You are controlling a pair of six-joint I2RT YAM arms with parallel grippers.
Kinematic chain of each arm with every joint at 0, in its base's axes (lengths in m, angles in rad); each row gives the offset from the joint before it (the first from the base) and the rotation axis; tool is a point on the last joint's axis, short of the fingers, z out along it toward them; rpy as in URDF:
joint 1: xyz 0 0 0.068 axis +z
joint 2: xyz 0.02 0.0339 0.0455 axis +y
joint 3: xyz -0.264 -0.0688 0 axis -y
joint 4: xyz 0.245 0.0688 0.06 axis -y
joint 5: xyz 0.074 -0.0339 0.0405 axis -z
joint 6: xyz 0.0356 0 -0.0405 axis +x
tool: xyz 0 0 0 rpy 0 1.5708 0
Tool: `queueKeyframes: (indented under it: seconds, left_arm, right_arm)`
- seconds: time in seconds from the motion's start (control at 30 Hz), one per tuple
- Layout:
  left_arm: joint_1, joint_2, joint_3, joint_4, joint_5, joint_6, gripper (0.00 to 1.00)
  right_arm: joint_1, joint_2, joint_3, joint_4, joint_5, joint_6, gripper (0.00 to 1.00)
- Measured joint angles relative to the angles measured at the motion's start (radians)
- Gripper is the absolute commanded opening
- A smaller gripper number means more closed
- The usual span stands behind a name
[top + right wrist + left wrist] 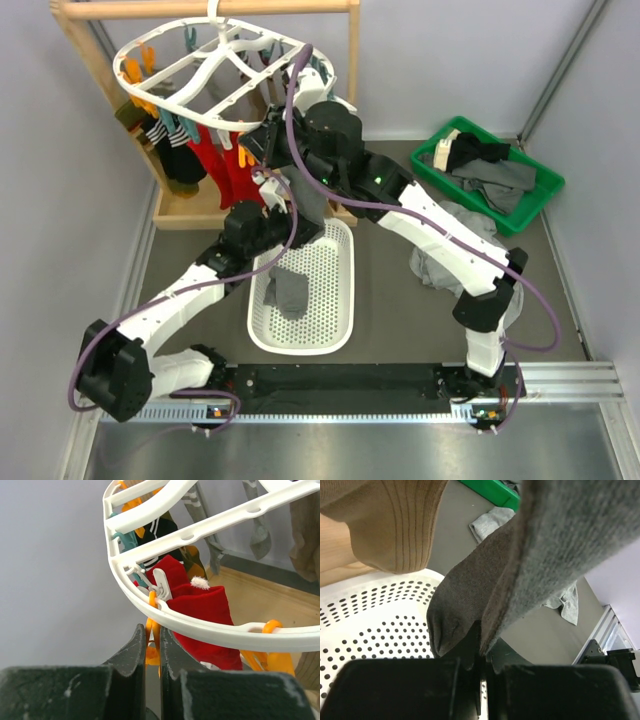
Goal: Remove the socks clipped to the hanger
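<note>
The white hanger (215, 65) hangs from the wooden rail at the back left, with socks clipped under it: red (215, 160), black with white stripes (175, 140), olive (135, 115). My right gripper (152, 635) is shut on an orange clip (154, 611) under the hanger's rim (200, 625), beside the red sock (210, 620). My left gripper (482, 652) is lower down and shut on the bottom edge of a hanging grey sock (560, 545). A darker grey-brown sock toe (465, 605) and a tan sock (395, 525) hang beside it.
A white perforated basket (345, 300) sits below the left gripper with one grey sock (288, 290) in it. A green bin (535, 200) of dark garments stands at the right, a grey heap (450, 245) next to it. The wooden rail stand (200, 10) holds the hanger.
</note>
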Motion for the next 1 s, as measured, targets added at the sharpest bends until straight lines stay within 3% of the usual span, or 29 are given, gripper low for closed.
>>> queueKeyframes:
  seconds: [0.1, 0.2, 0.23, 0.27, 0.43, 0.6, 0.8, 1.0]
  left_arm:
    - [0.0, 0.011, 0.0, 0.0, -0.008, 0.0, 0.0]
    - [0.0, 0.019, 0.0, 0.0, -0.02, -0.001, 0.0]
    - [0.0, 0.02, 0.0, 0.0, -0.023, -0.002, 0.0]
    - [0.0, 0.021, 0.0, 0.001, -0.023, -0.002, 0.0]
    - [0.0, 0.021, 0.0, 0.001, -0.023, -0.014, 0.0]
    - [0.0, 0.019, 0.0, 0.006, -0.011, -0.035, 0.0]
    - [0.0, -0.016, 0.0, 0.011, 0.027, -0.057, 0.0]
    - [0.0, -0.036, 0.0, 0.014, 0.048, -0.057, 0.0]
  right_arm:
    - [0.002, -0.002, -0.017, 0.013, 0.0, 0.02, 0.04]
    - [0.002, -0.005, -0.047, 0.036, -0.001, 0.043, 0.22]
    - [0.002, -0.005, -0.054, 0.042, -0.002, 0.048, 0.36]
    - [0.002, -0.006, -0.066, 0.051, -0.005, 0.053, 0.41]
    - [0.002, -0.043, -0.128, 0.06, -0.039, 0.06, 0.61]
    - [0.002, -0.094, -0.14, 0.051, -0.087, 0.037, 0.66]
    - [-0.012, -0.179, -0.14, 0.016, -0.114, -0.038, 0.64]
    - [-0.032, -0.212, -0.135, -0.04, -0.014, -0.163, 0.62]
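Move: The right hand, fingers shut, has the orange clip squeezed between its tips on the hanger's front rim. A second orange clip sits on the rim about 7 cm to the right and 3 cm farther out; a white clip is some 2 cm left and 2 cm ahead. The red socks hang roughly 4 cm ahead, 3 cm left and 8 cm below. From the left hand, which holds the grey sock, the squeezed clip is about 14 cm left, 2 cm ahead and 24 cm up. The right fingertips still pinch the orange clip as they ease about 2 cm down and slightly left, then open wide and let go of it. The right hand draws back and climbs, then swings right along the rim and finally forward again, ending some 6 cm to the right, in front of the second orange clip. The left fingers keep their pinch on the grey sock, dipping a centimetre before rising about 2.5 cm. ##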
